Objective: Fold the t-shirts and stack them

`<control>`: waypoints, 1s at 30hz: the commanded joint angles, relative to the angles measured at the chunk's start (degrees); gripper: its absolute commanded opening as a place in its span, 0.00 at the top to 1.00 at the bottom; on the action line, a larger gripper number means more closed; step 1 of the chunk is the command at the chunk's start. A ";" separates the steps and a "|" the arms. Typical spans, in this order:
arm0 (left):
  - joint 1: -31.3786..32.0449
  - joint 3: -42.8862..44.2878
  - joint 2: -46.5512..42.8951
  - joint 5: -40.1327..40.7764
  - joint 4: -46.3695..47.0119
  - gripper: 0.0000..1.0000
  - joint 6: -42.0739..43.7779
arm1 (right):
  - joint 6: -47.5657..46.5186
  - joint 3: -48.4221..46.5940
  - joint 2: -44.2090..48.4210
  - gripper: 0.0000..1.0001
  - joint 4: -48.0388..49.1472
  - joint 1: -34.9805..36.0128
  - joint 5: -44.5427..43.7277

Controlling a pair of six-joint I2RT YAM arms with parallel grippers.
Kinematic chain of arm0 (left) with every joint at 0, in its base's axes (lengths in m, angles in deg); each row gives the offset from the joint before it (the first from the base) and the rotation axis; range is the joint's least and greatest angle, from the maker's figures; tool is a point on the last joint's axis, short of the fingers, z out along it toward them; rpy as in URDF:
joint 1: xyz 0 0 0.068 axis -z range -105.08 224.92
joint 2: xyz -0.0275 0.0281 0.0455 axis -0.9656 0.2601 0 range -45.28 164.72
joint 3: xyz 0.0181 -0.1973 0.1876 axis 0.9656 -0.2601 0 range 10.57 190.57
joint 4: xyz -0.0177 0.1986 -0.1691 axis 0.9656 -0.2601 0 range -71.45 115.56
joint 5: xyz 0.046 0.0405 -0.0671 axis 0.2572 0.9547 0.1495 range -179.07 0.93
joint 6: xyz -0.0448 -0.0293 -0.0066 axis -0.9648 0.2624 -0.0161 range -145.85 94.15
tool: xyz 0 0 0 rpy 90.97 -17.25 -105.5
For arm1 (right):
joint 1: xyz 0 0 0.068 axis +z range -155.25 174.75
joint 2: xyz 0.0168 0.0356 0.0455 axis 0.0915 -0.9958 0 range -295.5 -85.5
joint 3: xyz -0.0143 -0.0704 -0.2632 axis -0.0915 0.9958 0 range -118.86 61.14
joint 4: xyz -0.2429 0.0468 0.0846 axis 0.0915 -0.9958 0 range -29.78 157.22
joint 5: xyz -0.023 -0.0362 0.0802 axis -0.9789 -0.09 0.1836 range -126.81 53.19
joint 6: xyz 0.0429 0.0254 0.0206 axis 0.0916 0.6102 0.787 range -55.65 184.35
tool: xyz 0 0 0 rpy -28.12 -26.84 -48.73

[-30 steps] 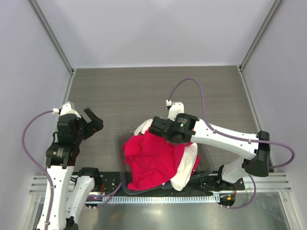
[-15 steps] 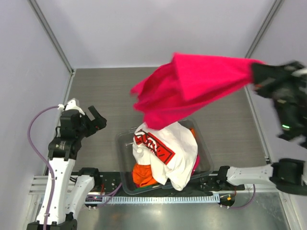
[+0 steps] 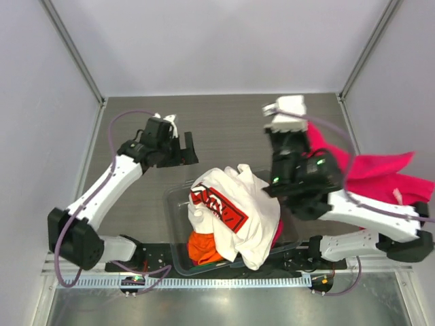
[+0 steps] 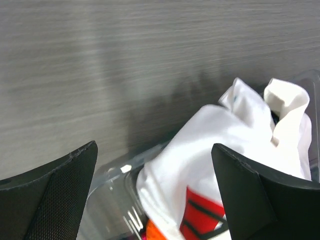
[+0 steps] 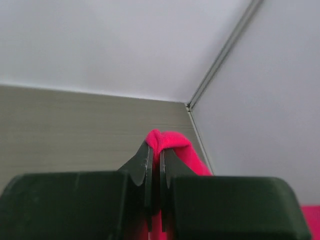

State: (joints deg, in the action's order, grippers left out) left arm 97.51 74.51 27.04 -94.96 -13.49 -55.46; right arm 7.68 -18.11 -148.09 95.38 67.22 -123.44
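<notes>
My right gripper [image 5: 159, 150] is shut on a fold of the magenta-red t-shirt [image 5: 172, 141], held high. In the top view this t-shirt [image 3: 370, 175] hangs off to the right of the raised right arm. The white t-shirt with a red-and-black print [image 3: 234, 207] lies heaped in the grey plastic bin [image 3: 174, 204], with the orange t-shirt [image 3: 204, 248] under it. My left gripper [image 3: 183, 149] stands open just beyond the bin's far left corner. In the left wrist view the left gripper [image 4: 154, 147] frames the white t-shirt [image 4: 200, 150] and holds nothing.
The bin's clear rim [image 4: 112, 172] lies right under the left fingers. Bare grey tabletop [image 3: 224, 129] stretches beyond the bin to the back wall. Side walls close in on the left and right. The right arm's elbow [image 3: 408, 241] sits low at the far right.
The right arm swung the magenta-red t-shirt up high and over to the right side. The left arm reached from the left edge to the bin's far left corner, still open.
</notes>
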 commanded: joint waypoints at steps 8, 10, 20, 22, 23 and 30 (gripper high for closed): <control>3.33 10.85 14.78 -3.87 2.75 0.07 7.02 | -45.08 5.14 -8.06 0.99 49.00 15.52 -20.68; 3.69 10.50 14.18 -3.08 3.01 0.07 6.49 | -48.98 6.03 -10.26 0.99 48.74 8.51 -20.60; 3.95 4.00 8.37 -3.16 4.95 0.07 3.33 | -51.53 -1.76 -29.94 0.88 51.38 -35.87 -13.12; 4.13 2.86 6.89 -2.99 4.94 0.07 3.15 | -52.23 -5.12 -34.42 0.42 51.64 -44.57 -14.61; 4.04 2.59 6.44 -2.90 4.51 0.07 3.24 | -51.97 -7.66 -38.36 0.25 51.38 -46.78 -16.80; 4.13 1.54 3.98 -1.76 0.38 0.06 3.77 | -54.26 -8.83 -49.65 0.00 56.56 -53.05 -20.68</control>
State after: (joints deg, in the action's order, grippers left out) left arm 101.45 76.81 33.83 -96.62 -11.42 -51.94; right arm -44.79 -25.95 -198.21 140.93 11.61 -123.97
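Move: The right hand, high in the air with the red t-shirt still pinched and streaming out to its right, is above the bare table where the shirt is headed: about 1 cm farther out, 6 cm to its right and 48 cm below. The tub's middle is some 14 cm back, 19 cm left and 42 cm below; the white t-shirt heaped in it is 14 cm back, 17 cm left and 35 cm below. From the left hand that patch lies roughly 39 cm right, 6 cm back and 17 cm below. Still pinching the red t-shirt, the right hand first swings about 8 cm left and a little back and down, then reverses and sweeps fast to the right and forward, some 25 cm each way, sinking about 12 cm as it turns clockwise and tips down. Midway through that sweep the fingers open wide and let go of the shirt. The open left hand eases a few centimetres to the right and slightly down, over the tub's far edge. ##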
